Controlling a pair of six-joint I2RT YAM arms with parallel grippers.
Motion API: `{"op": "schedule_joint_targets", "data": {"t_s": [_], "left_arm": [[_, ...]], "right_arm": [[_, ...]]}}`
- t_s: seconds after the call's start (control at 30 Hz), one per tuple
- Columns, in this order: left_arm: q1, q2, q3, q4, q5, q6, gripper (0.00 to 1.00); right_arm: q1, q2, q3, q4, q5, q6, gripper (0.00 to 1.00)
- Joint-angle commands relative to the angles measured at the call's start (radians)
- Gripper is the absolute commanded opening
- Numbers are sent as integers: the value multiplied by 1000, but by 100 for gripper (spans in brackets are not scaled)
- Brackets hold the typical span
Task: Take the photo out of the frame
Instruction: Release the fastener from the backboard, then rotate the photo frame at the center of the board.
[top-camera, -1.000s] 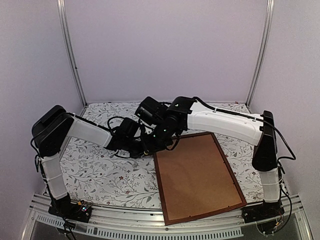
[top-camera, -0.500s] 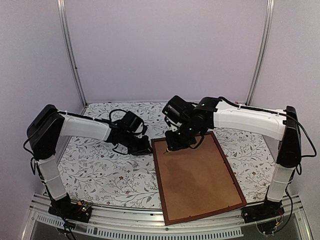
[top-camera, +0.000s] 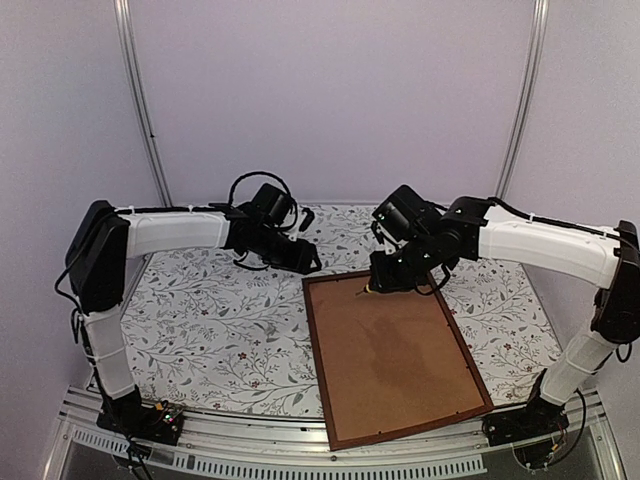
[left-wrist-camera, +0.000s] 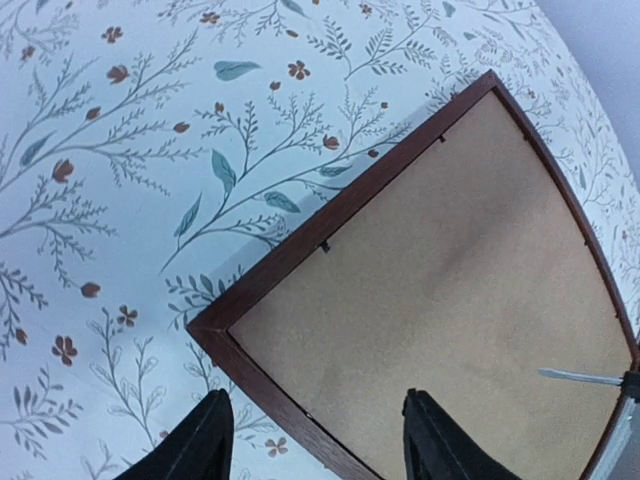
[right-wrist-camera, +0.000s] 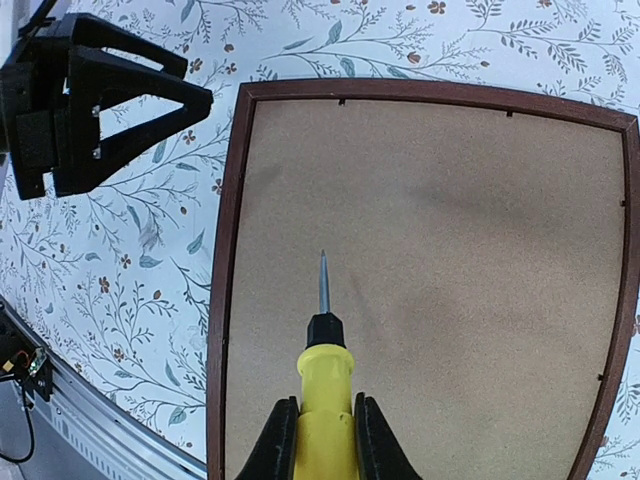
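Observation:
The frame (top-camera: 314, 345) of dark reddish-brown wood lies face down on the floral table, with its plain brown backing board (top-camera: 395, 350) facing up. The photo is hidden under the board. My left gripper (top-camera: 312, 262) hovers open over the frame's far left corner (left-wrist-camera: 215, 335), with nothing between its fingers. My right gripper (right-wrist-camera: 325, 410) is shut on a yellow-handled screwdriver (right-wrist-camera: 325, 380). It hangs over the board (right-wrist-camera: 450, 260) near the far edge, with the metal tip pointing down at the board. Small metal tabs (left-wrist-camera: 323, 246) show along the frame's inner edge.
The flowered tablecloth (top-camera: 220, 330) covers the table left of the frame. A metal rail (top-camera: 300, 455) runs along the near edge by the arm bases. Pale walls with two metal posts (top-camera: 145, 120) close in the back and sides.
My left gripper has opened, lifted and drawn back towards the far side. The right arm has swung to the right with the screwdriver, from the frame's far left corner to its far edge.

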Motion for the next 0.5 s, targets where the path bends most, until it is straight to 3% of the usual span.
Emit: {"op": "schedule_joint_targets", "data": {"t_s": [0.0, 0.23, 0.47], "left_arm": [[8, 103, 107, -72, -6, 205, 62], [8, 242, 266, -134, -18, 345, 63], [8, 356, 344, -158, -25, 381, 63]], "right_arm": [[-6, -57, -26, 47, 7, 11, 0], [-6, -132, -91, 83, 5, 44, 0], [-6, -205, -131, 89, 32, 65, 0]]}}
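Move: The fastener on the far edge of the frame, the one nearest its left corner, lies about 5 cm ahead of the open left hand, 5 cm to its right and some 9 cm below. The frame's far-left corner is about 4 cm ahead of this hand and 2 cm to its left; the next far-edge fastener is roughly 6 cm ahead and 18 cm to its right. From the right hand, the first fastener is about 14 cm ahead, 7 cm left and 15 cm below. The left hand swoops down about 6 cm while reaching some 4 cm forward and a little to the right, towards the first fastener past the far-left corner, turning clockwise roughly 15 degrees with its fingers staying open and not seen to touch the frame. The right hand keeps its grip on the yellow screwdriver and eases up and to its right by about 3 cm in all, slightly back as well, drawing the tip away from the fastener. ##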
